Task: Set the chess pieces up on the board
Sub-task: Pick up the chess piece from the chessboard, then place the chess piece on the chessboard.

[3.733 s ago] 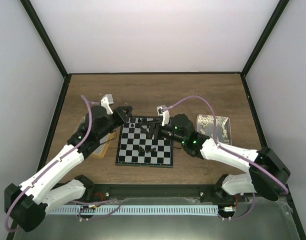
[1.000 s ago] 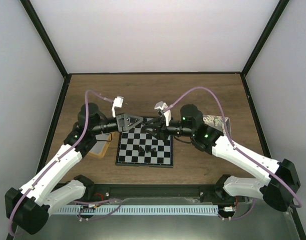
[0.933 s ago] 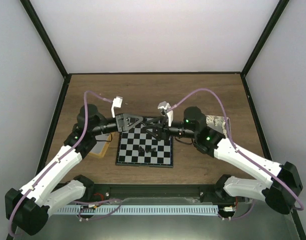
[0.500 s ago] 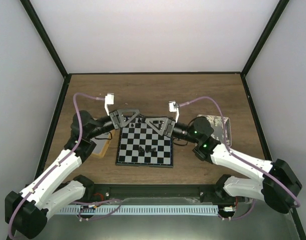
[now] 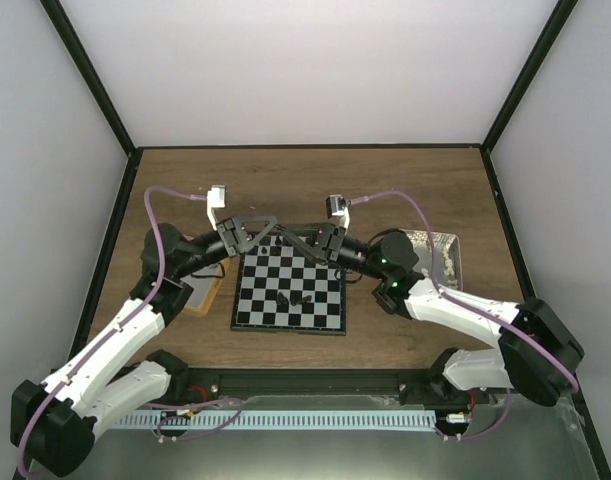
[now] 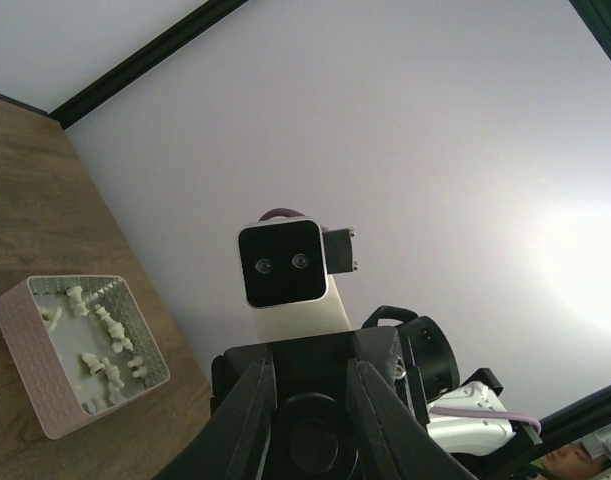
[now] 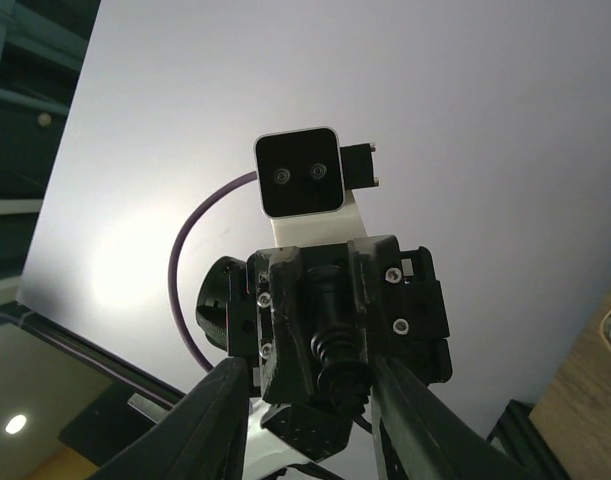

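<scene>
The board point(image 5: 285, 312) lies at the table's middle, with a few black chess pieces point(image 5: 293, 298) standing on its near half. Both grippers meet tip to tip above the board's far edge. My left gripper point(image 5: 268, 233) is shut on one black chess piece point(image 5: 279, 240), seen end-on as a round base point(image 6: 320, 442) between the left gripper's point(image 6: 310, 366) fingers. In the right wrist view that piece point(image 7: 337, 330) points at me, clamped lengthwise in the left jaws. My right gripper point(image 5: 299, 241) stands open, its fingers spread on both sides of the piece's head without touching it point(image 7: 307, 366).
A pinkish tray point(image 5: 432, 250) of white pieces sits right of the board, also seen as the pinkish tray point(image 6: 43, 335) in the left wrist view. A yellow-rimmed tray point(image 5: 201, 296) lies left of the board, half under the left arm. Walls close the table in.
The right gripper opened, drew back from the left gripper, then came forward to it again with narrower jaws. The left gripper rose slightly and kept its hold on the piece.
</scene>
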You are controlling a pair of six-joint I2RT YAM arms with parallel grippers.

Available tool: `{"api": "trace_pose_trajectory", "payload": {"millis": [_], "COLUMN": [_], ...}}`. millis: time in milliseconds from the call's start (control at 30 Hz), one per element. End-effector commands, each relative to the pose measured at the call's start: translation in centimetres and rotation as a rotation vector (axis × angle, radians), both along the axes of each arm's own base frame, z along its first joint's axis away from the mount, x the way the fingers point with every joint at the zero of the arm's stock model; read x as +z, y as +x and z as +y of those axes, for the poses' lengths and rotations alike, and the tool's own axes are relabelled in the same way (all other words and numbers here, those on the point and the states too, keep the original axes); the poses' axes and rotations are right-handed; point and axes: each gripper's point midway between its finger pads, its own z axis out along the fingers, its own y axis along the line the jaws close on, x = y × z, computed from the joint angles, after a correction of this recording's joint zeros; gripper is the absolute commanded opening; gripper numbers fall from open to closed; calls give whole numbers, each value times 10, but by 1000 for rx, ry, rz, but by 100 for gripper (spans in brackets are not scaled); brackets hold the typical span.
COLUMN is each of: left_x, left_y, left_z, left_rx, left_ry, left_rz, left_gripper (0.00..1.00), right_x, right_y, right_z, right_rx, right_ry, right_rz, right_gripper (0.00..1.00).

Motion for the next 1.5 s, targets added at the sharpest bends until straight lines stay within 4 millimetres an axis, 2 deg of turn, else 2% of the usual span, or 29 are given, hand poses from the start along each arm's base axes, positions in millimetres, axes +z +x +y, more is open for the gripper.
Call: {"api": "trace_pose_trajectory", "payload": {"millis": [0,300,433,500,633,667,767,867,967,1067,1167,1333,1467], "left_x": [1,-4,-10,-18,-36,-41,-56,-71,-87,-72,-47,-22,-26], "left_y": [1,3,5,10,20,21,28,42,54,56,56,62,67], "left_z": [0,0,2,6,12,12,18,43,92,128,144,155,166], "left_rx": [7,14,36,82,150,156,210,371,632,802,878,938,987], "left_ry": [-10,-2,18,55,119,134,212,368,555,689,753,844,936], "left_rz": [-22,-15,-5,19,53,63,92,119,175,98,5,-87,-90], "left_gripper": [9,9,11,18,23,25,45,65,73,77,79,86,87], "right_x": [33,31,27,20,11,10,2,-10,-32,-57,-86,-151,-180], "right_y": [-2,6,13,21,33,35,42,48,61,70,78,87,94], "right_z": [-3,1,2,3,3,2,0,-3,-13,-27,-36,-45,-50], "right_rx": [29,6,-31,-67,-153,-170,-218,-278,-369,-427,-420,-307,-242], "right_ry": [107,89,58,15,-72,-88,-171,-314,-528,-746,-981,-1335,-1499], "right_rz": [-24,-7,16,37,28,25,8,-47,-108,-172,-222,-237,-243], "right_gripper": [33,30,19,12,6,5,4,4,5,5,5,5,6]}}
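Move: The black chess piece is in the left fingers, about 1 cm to that hand's right. It lies roughly 1 cm to the right hand's left, level with it and already between its half-open fingers. From the right hand the chessboard's middle is about 35 cm below and 3 cm ahead, with no sideways offset. The loose dark pieces lie straight below it, 1 cm right, and the back-row pieces some 13 cm ahead, 3 cm left. Almost still at first, the right hand closes its fingers on the piece's free end. The left then opens wide and backs off about 15 cm left and 6 cm forward, dipping before it rises again and swinging counter-clockwise. The right carries the piece forward about 10 cm, then increasingly down, some 14 cm, towards the board, its fingertips tipping down by roughly 70 degrees of turn. ##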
